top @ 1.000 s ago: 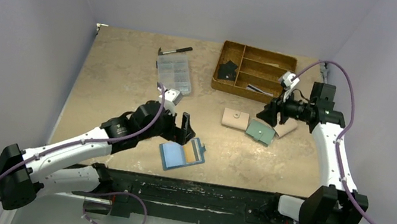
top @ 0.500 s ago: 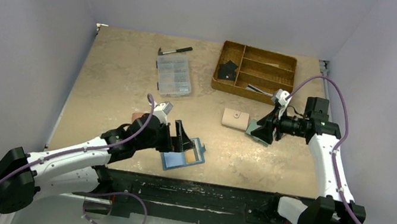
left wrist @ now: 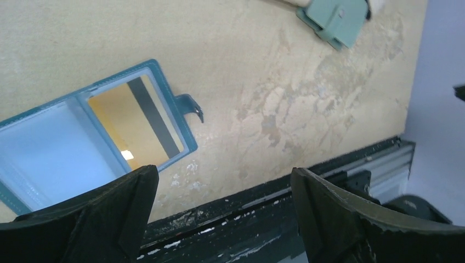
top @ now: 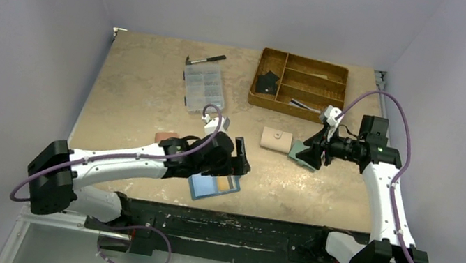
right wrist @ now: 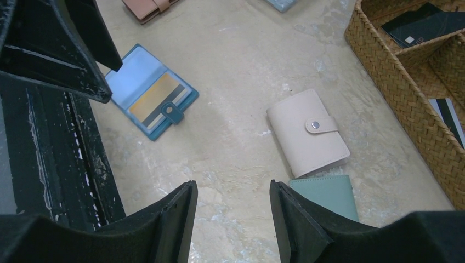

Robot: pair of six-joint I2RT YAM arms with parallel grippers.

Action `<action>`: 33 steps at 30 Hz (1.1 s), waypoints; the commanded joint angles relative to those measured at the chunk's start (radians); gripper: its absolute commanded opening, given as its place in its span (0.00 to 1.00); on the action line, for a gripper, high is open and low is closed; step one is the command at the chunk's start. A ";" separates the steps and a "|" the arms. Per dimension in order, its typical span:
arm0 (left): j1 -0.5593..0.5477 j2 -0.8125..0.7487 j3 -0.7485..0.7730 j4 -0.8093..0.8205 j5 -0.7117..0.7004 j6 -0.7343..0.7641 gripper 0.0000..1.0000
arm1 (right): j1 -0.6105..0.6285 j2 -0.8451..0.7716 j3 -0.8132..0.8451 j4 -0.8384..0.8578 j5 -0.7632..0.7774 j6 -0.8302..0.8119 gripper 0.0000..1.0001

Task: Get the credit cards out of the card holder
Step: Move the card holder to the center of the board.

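Observation:
The card holder (top: 213,186) lies open near the table's front edge, dark blue with a lighter blue inside (left wrist: 49,153). A tan credit card (left wrist: 140,123) with a dark stripe sits in its right pocket (right wrist: 156,98). My left gripper (top: 240,155) hovers just right of and above the holder, open wide and empty (left wrist: 222,172). My right gripper (top: 304,153) hangs open over the pale teal wallet (right wrist: 326,194), with nothing between its fingers (right wrist: 233,189). Dark cards (right wrist: 417,22) lie in the wicker tray.
A wicker tray (top: 298,84) with compartments stands at the back right. A beige wallet (top: 276,139) lies beside the teal one, and a pink wallet (top: 162,136) behind my left arm. A clear parts box (top: 203,88) and a hammer (top: 206,59) sit at the back.
My left arm has swung right, past the open card holder. My right gripper came down and toward the front over the teal wallet, then held still.

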 commanded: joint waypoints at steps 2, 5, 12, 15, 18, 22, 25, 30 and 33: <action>-0.019 0.093 0.110 -0.227 -0.139 -0.128 0.99 | -0.001 -0.024 -0.013 0.035 0.024 0.017 0.59; -0.027 0.127 0.150 -0.248 -0.146 -0.149 0.98 | -0.001 -0.022 -0.014 0.040 0.028 0.023 0.59; -0.038 0.182 0.205 -0.247 -0.169 -0.157 0.98 | -0.001 -0.009 -0.016 0.044 0.029 0.028 0.59; -0.039 0.235 0.254 -0.294 -0.191 -0.170 0.97 | -0.001 -0.004 -0.016 0.044 0.029 0.029 0.59; -0.038 0.307 0.339 -0.407 -0.229 -0.199 0.96 | -0.001 0.000 -0.014 0.044 0.029 0.029 0.59; -0.038 0.396 0.445 -0.514 -0.245 -0.219 0.97 | -0.001 0.004 -0.014 0.045 0.028 0.031 0.59; -0.039 0.436 0.475 -0.532 -0.240 -0.224 0.97 | -0.001 0.010 -0.012 0.044 0.030 0.032 0.59; -0.038 0.459 0.492 -0.518 -0.230 -0.233 0.97 | 0.000 0.012 -0.016 0.047 0.035 0.035 0.59; -0.039 0.467 0.488 -0.490 -0.232 -0.241 0.96 | 0.000 0.013 -0.015 0.047 0.033 0.035 0.59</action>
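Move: The open blue card holder lies about 5 cm left of my left hand, some 4 cm back and 11 cm below. Its closed neighbours lie almost as low: the beige holder about 12 cm ahead and 13 right, the green holder 9 ahead and 23 right, the brown holder 4 ahead and 20 left. From my right hand the blue card holder is some 24 cm left, 11 back and 16 below. I lower my open left hand about 5 cm towards the height of the blue card holder and ease it 2 to 3 cm forward, off its clasp side. Meanwhile I roll the wrist nearly 30 degrees, left side up and slightly counter-clockwise, so the fingers stop leaning right and point steeply down and forward. They stay wide open, touching nothing. ##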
